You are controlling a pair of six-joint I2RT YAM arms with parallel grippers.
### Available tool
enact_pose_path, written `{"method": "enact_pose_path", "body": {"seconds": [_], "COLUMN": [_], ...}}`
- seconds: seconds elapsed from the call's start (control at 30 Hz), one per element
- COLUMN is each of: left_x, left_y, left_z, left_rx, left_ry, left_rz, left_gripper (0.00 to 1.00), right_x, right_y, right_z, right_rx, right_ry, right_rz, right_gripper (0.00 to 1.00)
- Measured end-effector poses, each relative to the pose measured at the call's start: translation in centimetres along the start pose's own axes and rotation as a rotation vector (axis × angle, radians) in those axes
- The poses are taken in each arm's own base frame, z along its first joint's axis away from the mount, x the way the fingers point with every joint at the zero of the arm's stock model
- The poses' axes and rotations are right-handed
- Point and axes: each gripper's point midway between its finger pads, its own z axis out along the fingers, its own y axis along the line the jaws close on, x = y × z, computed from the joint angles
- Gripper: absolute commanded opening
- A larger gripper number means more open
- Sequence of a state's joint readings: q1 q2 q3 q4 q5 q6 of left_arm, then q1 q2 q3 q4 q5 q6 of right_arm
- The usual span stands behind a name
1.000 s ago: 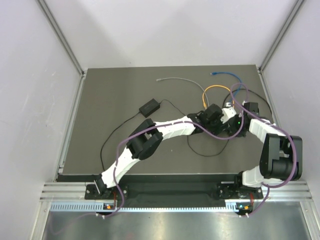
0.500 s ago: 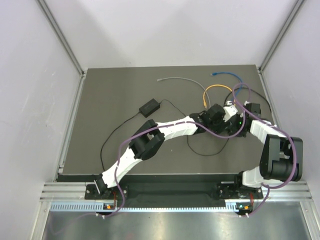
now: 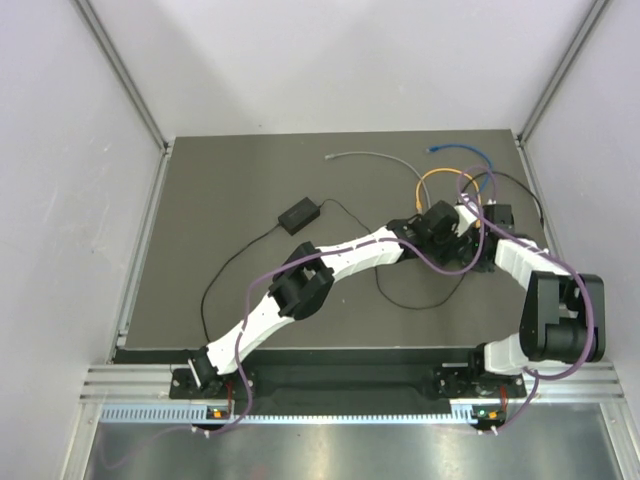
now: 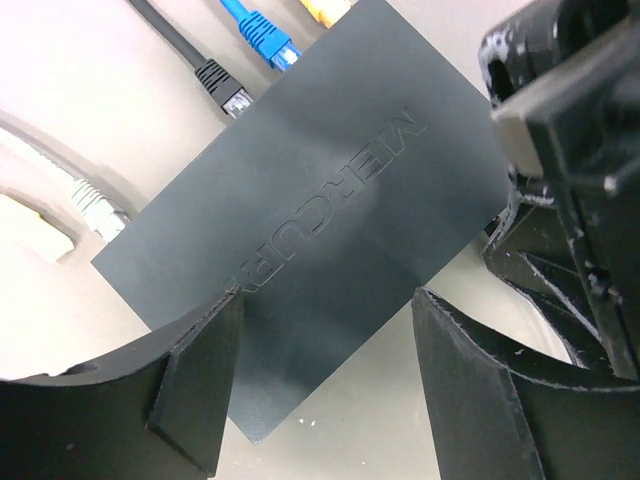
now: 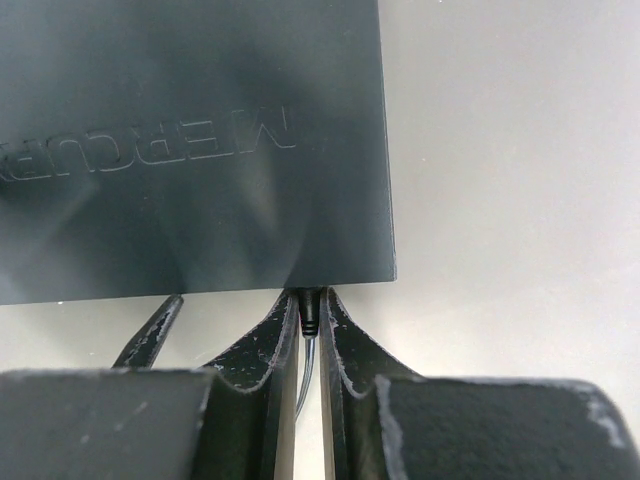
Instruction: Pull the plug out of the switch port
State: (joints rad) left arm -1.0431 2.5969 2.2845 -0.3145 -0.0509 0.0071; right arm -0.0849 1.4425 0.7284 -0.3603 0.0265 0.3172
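The switch is a flat matte black box (image 5: 190, 140) lettered MERCURY; it also shows in the left wrist view (image 4: 320, 190). A small black barrel plug (image 5: 310, 312) with a thin cord sits against the box's near edge, at its port. My right gripper (image 5: 309, 300) is shut on this plug, its fingertips touching the box edge. My left gripper (image 4: 328, 300) is open and hovers over the box's corner, one finger above the lid, the other over the table. In the top view both grippers, left (image 3: 440, 222) and right (image 3: 478, 240), meet over the box and hide it.
Black (image 4: 225, 88), blue (image 4: 268, 42), yellow (image 4: 325, 10) and grey (image 4: 95, 205) plugs sit along the box's far edge. Their cables (image 3: 455, 150) trail toward the back. A small black block (image 3: 299, 213) with a thin cord lies mid-table. A grey cable (image 3: 365, 155) lies behind.
My left gripper has shifted slightly right and toward the back. The grey, orange and blue cables have slid the same way, so the box has moved with them.
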Motion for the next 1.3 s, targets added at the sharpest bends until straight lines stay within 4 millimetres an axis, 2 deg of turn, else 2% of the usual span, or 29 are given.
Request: {"method": "enact_pose_path", "body": {"seconds": [0.23,0.4,0.5,0.63,0.73,0.87,1.07,1.3], "left_x": [-0.3,-0.8,-1.2,-1.4,-1.6,-1.8,-1.6,-0.1], "left_y": [-0.1,1.0,0.9,0.6,0.5,0.7,1.6,4.9], "left_z": [-0.1,0.5,0.8,1.1,1.2,1.1,0.2,-2.5], "left_rx": [0.030,0.012,0.024,0.040,0.051,0.070,0.090,0.021], "left_ry": [-0.004,-0.033,-0.055,-0.073,-0.096,-0.102,-0.084,-0.012], "left_rz": [-0.053,-0.106,-0.119,-0.129,-0.137,-0.164,-0.222,-0.315], "left_gripper": [0.70,0.70,0.70,0.69,0.69,0.69,0.72,0.73], "right_x": [0.3,2.6,3.9,5.3,5.2,3.9,3.6,3.7], "right_y": [0.0,2.6,3.9,3.8,2.7,1.9,2.7,4.3], "right_z": [-0.2,-0.7,-1.1,-1.9,-2.2,-2.8,-4.6,-5.9], "right_rx": [0.017,-0.179,-0.270,-0.270,-0.205,-0.156,-0.210,-0.304], "right_ry": [-0.005,0.073,0.131,0.190,0.187,0.148,0.122,0.125], "right_rz": [-0.016,0.072,0.118,0.128,0.109,0.081,0.075,0.078], "right_gripper": [0.00,0.00,0.00,0.00,0.00,0.00,0.00,0.00]}}
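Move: The right fingers are already shut on the black power plug, still in its port in the switch's near edge, close to the right corner. The middle of the switch is about 6 cm ahead and 4 cm to the left of that hand. The blue plug on the far edge is roughly 11 cm straight ahead of it, the grey one some 12 cm ahead and 9 cm left. The left hand is at the switch: its middle some 3 cm ahead, 3 cm right and slightly below, the power plug about 3 cm back and 7 cm right. Keeping its pinch on the power plug, the right hand draws it out of the switch's near edge. It swings left and back about 6 and 4 cm, sways a little right, then lifts some 4 cm, drifting left again, its left side rolled up about 20 degrees. The left hand, open and seeming to brace the switch at first, eases forward and rolls slightly, then goes left about 5 cm, rising a little. ##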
